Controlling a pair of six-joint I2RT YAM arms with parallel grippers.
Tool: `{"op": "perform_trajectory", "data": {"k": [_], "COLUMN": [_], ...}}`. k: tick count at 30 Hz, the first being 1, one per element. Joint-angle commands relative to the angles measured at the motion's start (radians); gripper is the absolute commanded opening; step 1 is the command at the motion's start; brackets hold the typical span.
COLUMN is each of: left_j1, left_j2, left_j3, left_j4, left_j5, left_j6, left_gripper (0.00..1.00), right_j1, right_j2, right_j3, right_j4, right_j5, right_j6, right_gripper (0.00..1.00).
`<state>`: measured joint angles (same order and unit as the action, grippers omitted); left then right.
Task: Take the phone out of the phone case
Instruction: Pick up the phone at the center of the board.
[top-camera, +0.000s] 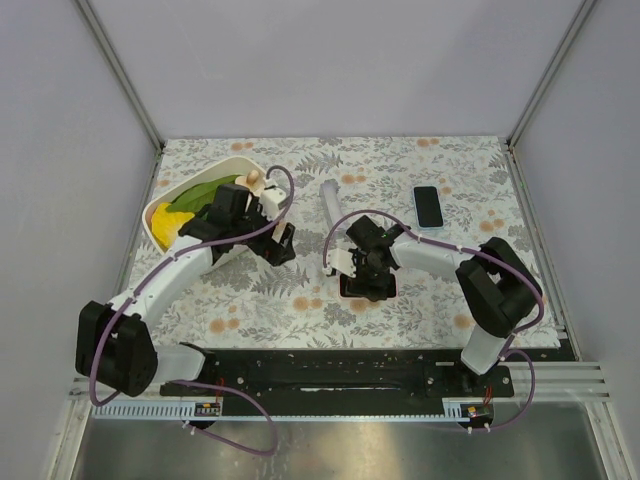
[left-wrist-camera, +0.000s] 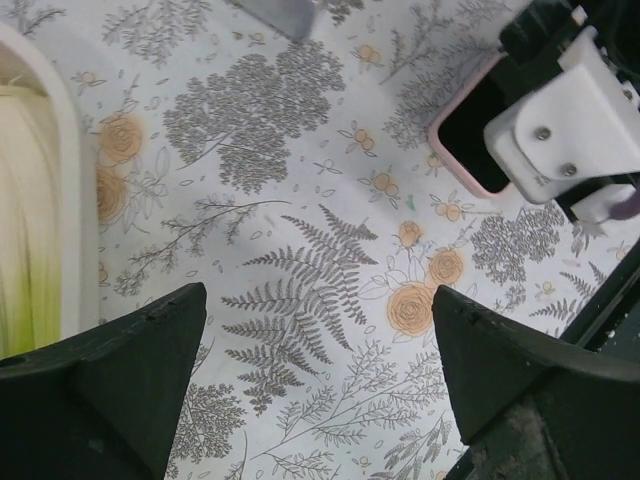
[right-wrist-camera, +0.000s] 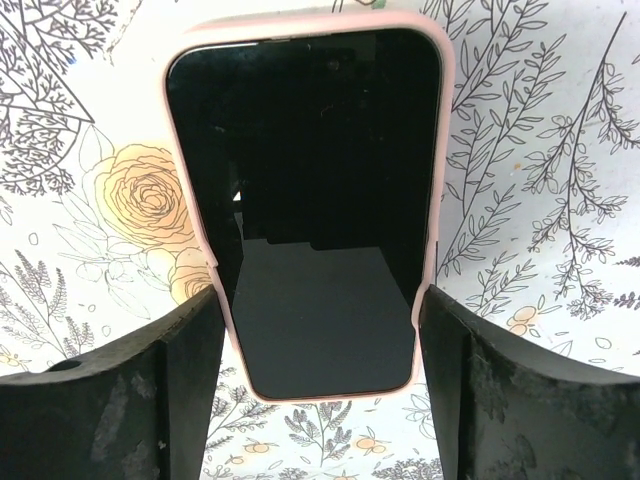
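The phone lies screen up on the floral tablecloth inside a pink phone case. My right gripper straddles its near end, and both black fingers touch the case's long sides. From above, the right gripper covers most of the phone. The left wrist view catches a corner of the pink case under the right gripper's white housing. My left gripper hovers open over bare cloth to the left of the phone, and in the top view it sits beside the bowl.
A white bowl with green and yellow items sits at the back left. A second dark phone lies at the back right. A grey flat object lies behind the right gripper. Metal frame posts stand at the table's corners.
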<state>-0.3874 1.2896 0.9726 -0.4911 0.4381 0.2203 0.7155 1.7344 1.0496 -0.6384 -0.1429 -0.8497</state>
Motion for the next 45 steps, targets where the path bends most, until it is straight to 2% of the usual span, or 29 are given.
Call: {"op": "perform_trajectory", "data": {"k": [1,7,16,23,31,37,45], "left_j1": [0.08,0.111,0.111,0.101,0.035,0.005,-0.019], "left_j2": [0.022,0.097,0.214,0.327,0.375,0.419,0.464], "left_j3": [-0.002,0.012,0.028,0.1,0.156,0.189,0.202], "left_j4": [0.111,0.117,0.144,0.169,0.212,0.252,0.295], "left_j5": [0.098,0.203,0.359,0.499,0.473,0.453,0.476], "left_j6": [-0.097,-0.137,-0.245,-0.355,-0.426,-0.473,-0.532], "left_gripper": [0.98,0.97,0.96,0.94,0.92,0.83,0.62], "right_j1": [0.01,0.01,0.01,0.009,0.009,0.009,0.016], "right_j2": [-0.025,-0.087,-0.147,-0.165,-0.171,-0.2,-0.237], "right_j3": [0.001,0.004,0.016,0.082,0.135,0.136,0.113], "right_j4": [0.04,0.103,0.192,0.217,0.236,0.259,0.287], "right_j5": [-0.08,-0.1,-0.103,-0.09,-0.047,-0.023,-0.006], "right_j6": [0.075,0.142,0.241,0.325,0.389,0.426,0.462], "right_gripper": [0.14,0.0,0.0,0.0,0.0,0.0,0.0]}}
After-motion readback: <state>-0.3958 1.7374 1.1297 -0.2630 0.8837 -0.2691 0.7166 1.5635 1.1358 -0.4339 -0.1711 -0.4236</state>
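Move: The phone in its pink case lies flat across the table, already between the right fingers, its middle about 4 cm to their left; the left hand, where it is being taken, hangs some 23 cm to the right hand's left, 4 cm ahead and 14 cm higher. From the left hand the phone is about 20 cm right, 4 cm back and 14 cm down. The grey strip lies around 22 cm ahead of the right hand and 13 cm left, the black slab 23 cm ahead and 14 cm right. Keeping its grip on the case's two long edges, the right hand lifts the phone about 10 cm while carrying it left towards the other hand and somewhat forward, tilting its left end up and swinging it clockwise. The left hand nudges forward, then dips and sweeps about 9 cm right to meet it, tipping its fingers down some 30 degrees and partly closing them, one over the screen, the other beneath. ##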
